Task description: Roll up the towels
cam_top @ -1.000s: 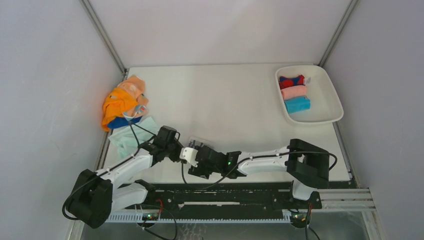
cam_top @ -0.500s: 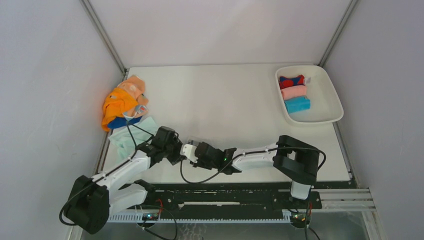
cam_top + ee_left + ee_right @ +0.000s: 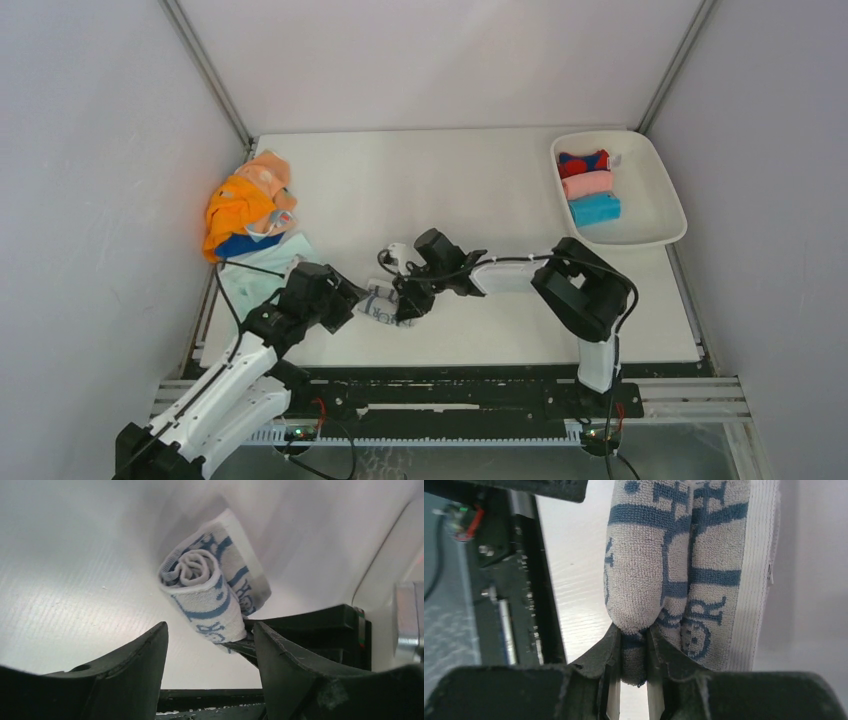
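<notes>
A rolled white towel with blue-grey print (image 3: 381,304) (image 3: 210,592) lies on the table near the front, its spiral end facing the left wrist camera. My left gripper (image 3: 348,300) (image 3: 210,630) stands open just short of the roll, touching nothing. My right gripper (image 3: 406,303) (image 3: 634,652) is shut on a fold at the roll's other end (image 3: 679,555); its black finger (image 3: 305,622) shows behind the roll in the left wrist view. Loose towels, orange, pink and blue, are heaped (image 3: 243,205) at the far left, with a pale mint towel (image 3: 252,276) below them.
A white tray (image 3: 655,215) at the back right holds three rolled towels: red-and-blue (image 3: 583,161), pink (image 3: 587,184) and bright blue (image 3: 595,209). The black rail (image 3: 450,395) runs along the table's near edge. Grey walls close in both sides.
My left gripper opened, let go of the roll and drew back to the left. My right gripper closed on the roll's right end, and its arm swung away from the rail.
</notes>
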Motion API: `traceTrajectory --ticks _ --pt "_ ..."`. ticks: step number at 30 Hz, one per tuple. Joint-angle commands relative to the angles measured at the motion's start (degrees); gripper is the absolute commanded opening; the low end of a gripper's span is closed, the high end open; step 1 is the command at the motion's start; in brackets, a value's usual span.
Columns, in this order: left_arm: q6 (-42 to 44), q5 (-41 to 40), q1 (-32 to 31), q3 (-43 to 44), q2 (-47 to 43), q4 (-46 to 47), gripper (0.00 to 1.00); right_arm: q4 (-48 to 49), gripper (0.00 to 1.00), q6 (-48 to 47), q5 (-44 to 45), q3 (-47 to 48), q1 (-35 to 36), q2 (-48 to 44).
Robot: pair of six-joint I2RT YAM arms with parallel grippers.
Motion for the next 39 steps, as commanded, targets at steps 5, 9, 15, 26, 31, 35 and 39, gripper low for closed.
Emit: traceTrajectory --ticks 5,9,15,26,31,35,39 --pt "-2.31 4.4 -0.19 -2.37 5.12 6.46 0.68 -1.76 0.07 15.46 -22.72 0.59 -6.52 10.0" --pt "-3.14 4.26 -1.02 -2.65 7.41 7.83 0.67 -2.04 0.08 19.11 -24.75 2.08 -8.77 13.02" --pt "-4.64 3.08 -1.07 -4.56 9.26 11.46 0.67 -4.13 0.09 20.59 -25.4 3.75 -9.14 16.34" --pt "-4.35 -0.18 -4.89 -2.03 10.87 11.0 0.68 -8.25 0.1 18.84 -22.27 5.55 -8.7 16.79" --pt "-6.26 -0.92 -5.68 -3.32 12.29 11.17 0.69 -8.61 0.11 18.93 -21.16 5.75 -8.36 16.68" --pt "-6.32 -2.68 -6.28 -3.5 15.7 11.77 0.69 -9.4 0.12 18.58 -20.39 6.24 -7.46 16.67" --pt "-5.85 -3.87 -6.28 -3.24 19.76 11.32 0.67 -10.55 0.14 17.58 -19.46 6.24 -6.56 16.14"
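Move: The left hand is empty and open. The striped towel's roll has its middle about 7 cm to the left hand's right, 1 cm ahead and 6 cm below. The mint towel is some 18 cm to its left and 7 cm ahead; the orange towel is about 22 cm left and 20 cm ahead. The right hand already pinches the roll's right end, so the roll's middle is about 4 cm left and 2 cm ahead, about level with it. Twisting almost on the spot, the right hand keeps its pinch and turns its wrist some 40 degrees, mostly early on, to roll the towel forward, away from the base, then nearly stands. Meanwhile the open left hand sinks about 5 cm with a pause midway, moves a little to the right and tips slightly farther down, bringing its fingers around the roll's left end without closing. ##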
